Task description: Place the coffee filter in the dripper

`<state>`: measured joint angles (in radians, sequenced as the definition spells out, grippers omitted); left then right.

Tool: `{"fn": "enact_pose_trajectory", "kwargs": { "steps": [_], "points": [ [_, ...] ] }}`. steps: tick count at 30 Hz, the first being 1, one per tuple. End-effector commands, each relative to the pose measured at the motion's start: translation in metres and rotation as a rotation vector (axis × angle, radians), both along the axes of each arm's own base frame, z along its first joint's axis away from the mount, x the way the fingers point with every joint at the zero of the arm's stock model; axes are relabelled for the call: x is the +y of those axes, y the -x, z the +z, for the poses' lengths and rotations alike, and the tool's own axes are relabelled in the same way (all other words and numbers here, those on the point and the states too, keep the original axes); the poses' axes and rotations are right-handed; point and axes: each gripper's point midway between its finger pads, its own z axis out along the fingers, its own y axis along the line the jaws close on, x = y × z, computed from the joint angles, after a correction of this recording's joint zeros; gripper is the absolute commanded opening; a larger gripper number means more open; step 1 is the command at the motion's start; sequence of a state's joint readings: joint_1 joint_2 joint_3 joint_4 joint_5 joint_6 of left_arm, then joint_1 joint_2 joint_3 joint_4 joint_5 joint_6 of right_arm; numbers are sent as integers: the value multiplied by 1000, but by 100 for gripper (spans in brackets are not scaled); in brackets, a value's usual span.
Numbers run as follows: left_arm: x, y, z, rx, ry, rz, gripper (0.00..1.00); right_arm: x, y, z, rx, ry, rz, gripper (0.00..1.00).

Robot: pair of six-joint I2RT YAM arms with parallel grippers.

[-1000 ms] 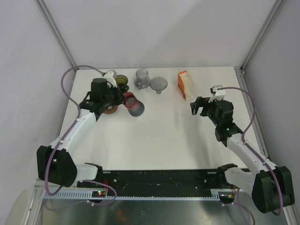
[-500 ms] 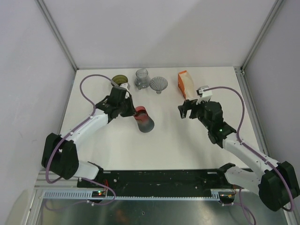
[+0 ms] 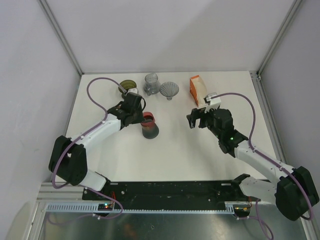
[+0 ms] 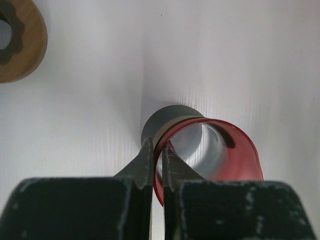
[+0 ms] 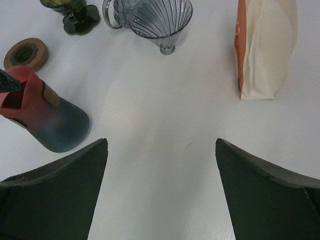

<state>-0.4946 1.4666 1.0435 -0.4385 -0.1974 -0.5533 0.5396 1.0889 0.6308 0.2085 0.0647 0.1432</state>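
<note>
The dripper (image 3: 169,90), a clear ribbed cone, stands at the back of the table, also in the right wrist view (image 5: 161,19). The coffee filter pack (image 3: 198,90), orange with white papers, lies to its right (image 5: 265,47). My left gripper (image 3: 144,119) is shut on the red rim of a red-and-grey vessel (image 3: 150,130), which tilts on the table; the fingers pinch its wall (image 4: 157,147). My right gripper (image 3: 192,120) is open and holds nothing, hovering over bare table (image 5: 162,142) in front of the dripper and the pack.
A dark green glass piece (image 3: 128,86) and a clear glass mug (image 3: 151,83) stand left of the dripper. A wooden ring (image 5: 26,54) lies near the red-and-grey vessel (image 5: 47,117). Walls close in the table at the back and sides.
The left gripper carried the red-and-grey vessel right and toward the table's middle, then back a little. The right gripper swung left toward the centre, still open.
</note>
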Motion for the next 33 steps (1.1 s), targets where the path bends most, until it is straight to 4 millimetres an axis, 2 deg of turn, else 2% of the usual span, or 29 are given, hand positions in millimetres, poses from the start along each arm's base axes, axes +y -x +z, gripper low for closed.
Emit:
{"fn": "enact_pose_trajectory", "kwargs": {
  "steps": [1,7,12,19,27,33],
  "points": [
    [-3,-14,13,-54,9,48,0,3,-11,29,-81,-17,-13,93],
    [-8,-18,24,-92,-15,42,3,1,-11,27,-80,-3,-20,94],
    [-11,-19,29,-109,-27,26,22,1,-13,26,-80,0,-19,94],
    [-10,-22,36,-130,-34,26,31,2,-12,26,-81,2,-16,94],
    [-13,-27,65,-195,-29,-13,48,1,-11,29,-89,4,-12,95],
    [-22,-27,92,-255,-44,-145,71,1,-12,35,-63,1,7,97]
  ]
}}
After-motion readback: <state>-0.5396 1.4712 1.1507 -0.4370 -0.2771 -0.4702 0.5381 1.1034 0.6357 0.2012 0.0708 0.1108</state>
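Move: The red-and-grey cup is already held by its left rim in the left fingers, its middle about 3 cm right of that hand and 5 cm below; its spot on the table is right beneath it. From this hand the wooden ring lies about 10 cm ahead and 14 cm left, the ribbed glass dripper some 21 cm ahead and 12 cm right. From the right hand, the cup is about 19 cm left, 1 cm ahead and 12 cm below. The red-and-grey cup, already down at table height, is eased about half a centimetre forward and right; then the left fingers open from nearly shut to roughly two-thirds and let go of its left rim. Opening still, the left hand climbs about 4 cm, faster towards the end, drifting 2 cm forward as its fingertips tilt up slightly. ##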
